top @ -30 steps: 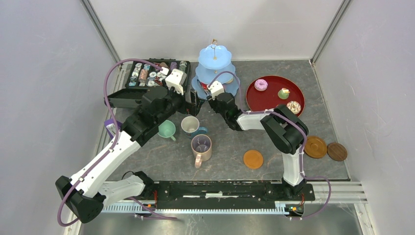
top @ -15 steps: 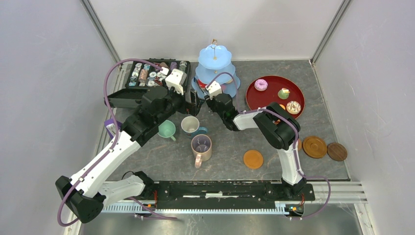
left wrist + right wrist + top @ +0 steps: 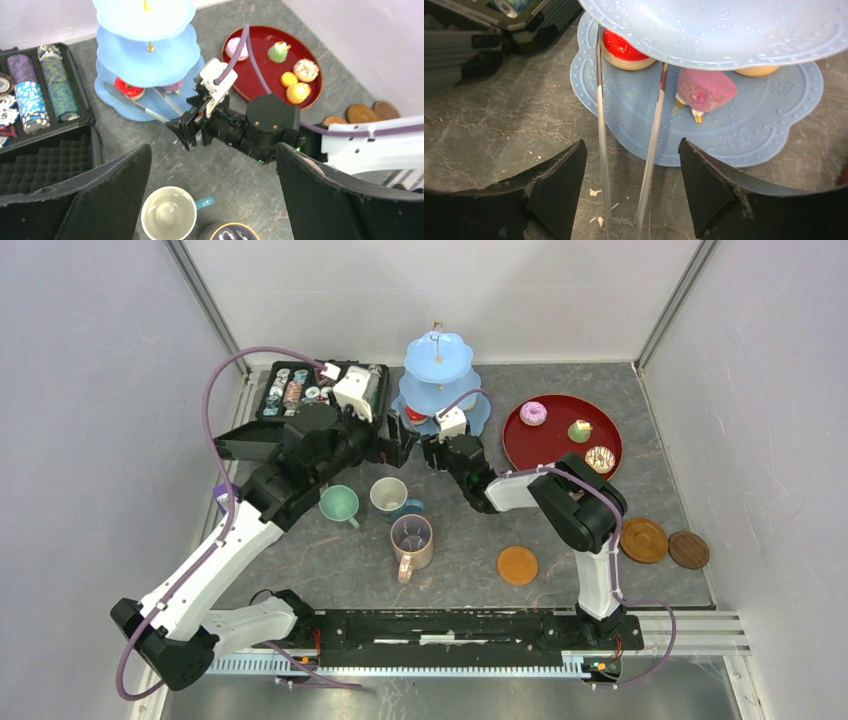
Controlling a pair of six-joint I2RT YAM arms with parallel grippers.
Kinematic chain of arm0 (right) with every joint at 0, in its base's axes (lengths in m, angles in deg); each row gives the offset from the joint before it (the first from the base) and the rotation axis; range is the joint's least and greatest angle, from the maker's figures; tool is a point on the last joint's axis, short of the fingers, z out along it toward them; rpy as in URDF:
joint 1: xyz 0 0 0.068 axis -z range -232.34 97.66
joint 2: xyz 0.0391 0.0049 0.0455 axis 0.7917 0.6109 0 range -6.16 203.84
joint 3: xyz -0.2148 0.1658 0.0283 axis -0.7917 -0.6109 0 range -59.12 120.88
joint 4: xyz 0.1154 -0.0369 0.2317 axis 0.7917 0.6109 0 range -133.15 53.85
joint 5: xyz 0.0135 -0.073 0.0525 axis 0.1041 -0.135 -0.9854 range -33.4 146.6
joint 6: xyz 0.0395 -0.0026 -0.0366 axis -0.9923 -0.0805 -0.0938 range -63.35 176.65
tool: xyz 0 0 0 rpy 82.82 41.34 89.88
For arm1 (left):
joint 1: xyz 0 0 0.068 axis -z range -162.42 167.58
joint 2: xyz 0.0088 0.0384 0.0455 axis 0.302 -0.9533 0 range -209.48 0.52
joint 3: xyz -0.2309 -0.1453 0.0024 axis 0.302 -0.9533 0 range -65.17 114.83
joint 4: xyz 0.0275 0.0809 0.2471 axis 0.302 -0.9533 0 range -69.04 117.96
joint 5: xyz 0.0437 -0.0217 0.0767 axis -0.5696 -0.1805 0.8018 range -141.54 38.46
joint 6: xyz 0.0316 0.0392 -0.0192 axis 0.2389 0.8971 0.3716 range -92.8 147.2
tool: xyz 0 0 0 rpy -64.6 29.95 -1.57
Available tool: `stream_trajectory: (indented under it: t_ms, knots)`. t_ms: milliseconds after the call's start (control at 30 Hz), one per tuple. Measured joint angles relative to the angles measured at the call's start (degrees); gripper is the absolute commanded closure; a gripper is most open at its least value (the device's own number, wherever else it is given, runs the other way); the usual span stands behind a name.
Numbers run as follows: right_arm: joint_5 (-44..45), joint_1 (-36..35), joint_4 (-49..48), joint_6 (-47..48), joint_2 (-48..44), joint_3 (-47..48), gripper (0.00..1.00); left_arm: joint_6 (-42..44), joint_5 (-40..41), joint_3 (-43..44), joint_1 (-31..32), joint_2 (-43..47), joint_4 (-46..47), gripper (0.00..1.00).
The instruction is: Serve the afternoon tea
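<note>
The pale-blue three-tier stand stands at the back centre. Its bottom tier holds a red pastry, a pink pastry and a yellow one. My right gripper is open at the stand's near-left edge. The metal tongs lie between its fingers without touching them, tips on the bottom tier. My left gripper is open and empty, above the white-and-blue mug. The mint mug and the tall pink-purple mug stand near it. The olive mug is out of view.
A red tray at the right holds a pink doughnut, a green pastry and a white one. Brown coasters lie at the front and right. The black case sits at the back left.
My right wrist has shifted slightly right at the stand's edge. My left wrist has drawn back a little toward the case. Nothing was picked up or let go.
</note>
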Motion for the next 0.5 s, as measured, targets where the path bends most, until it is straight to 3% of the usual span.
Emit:
stream_trajectory:
  t_ms: [367,500]
  knots:
    - [0.2,2.6,10.5,-11.8,-6.4,-0.2,0.50,-4.5,-0.8,13.2,0.0,-6.0,-1.0,0.00]
    - [-1.8,3.7,15.4,-12.7,-5.5,1.8,0.52,-4.4,-0.9,14.7,0.0,-9.5,-0.2,0.00]
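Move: The opened tongs lie under and between the right fingers; their middle is roughly 3 cm ahead, 4 cm left and 4 cm below that hand, with the tips on the cake stand's lowest plate. From the same hand, the red dessert by the tips is about 9 cm ahead and 4 cm left, the pink cake 8 cm ahead and 3 cm right, both some 3 cm lower. From the left hand, the tongs lie about 19 cm ahead, 2 cm right and 29 cm below. Already loosened from the tongs, the right hand shifts about 3 cm to its right across their handles, lifting some 2 cm and sinking nearly all the way back while it tips about 10 degrees further nose-down and its fingers close from three-quarters to half open, so that both handles start between the fingers but only the right-hand one still shows there at the end. Meanwhile the empty left hand, wide open, rises about 6 cm and then swings some 3 cm forward and 3 cm right, high above the table towards the stand. ##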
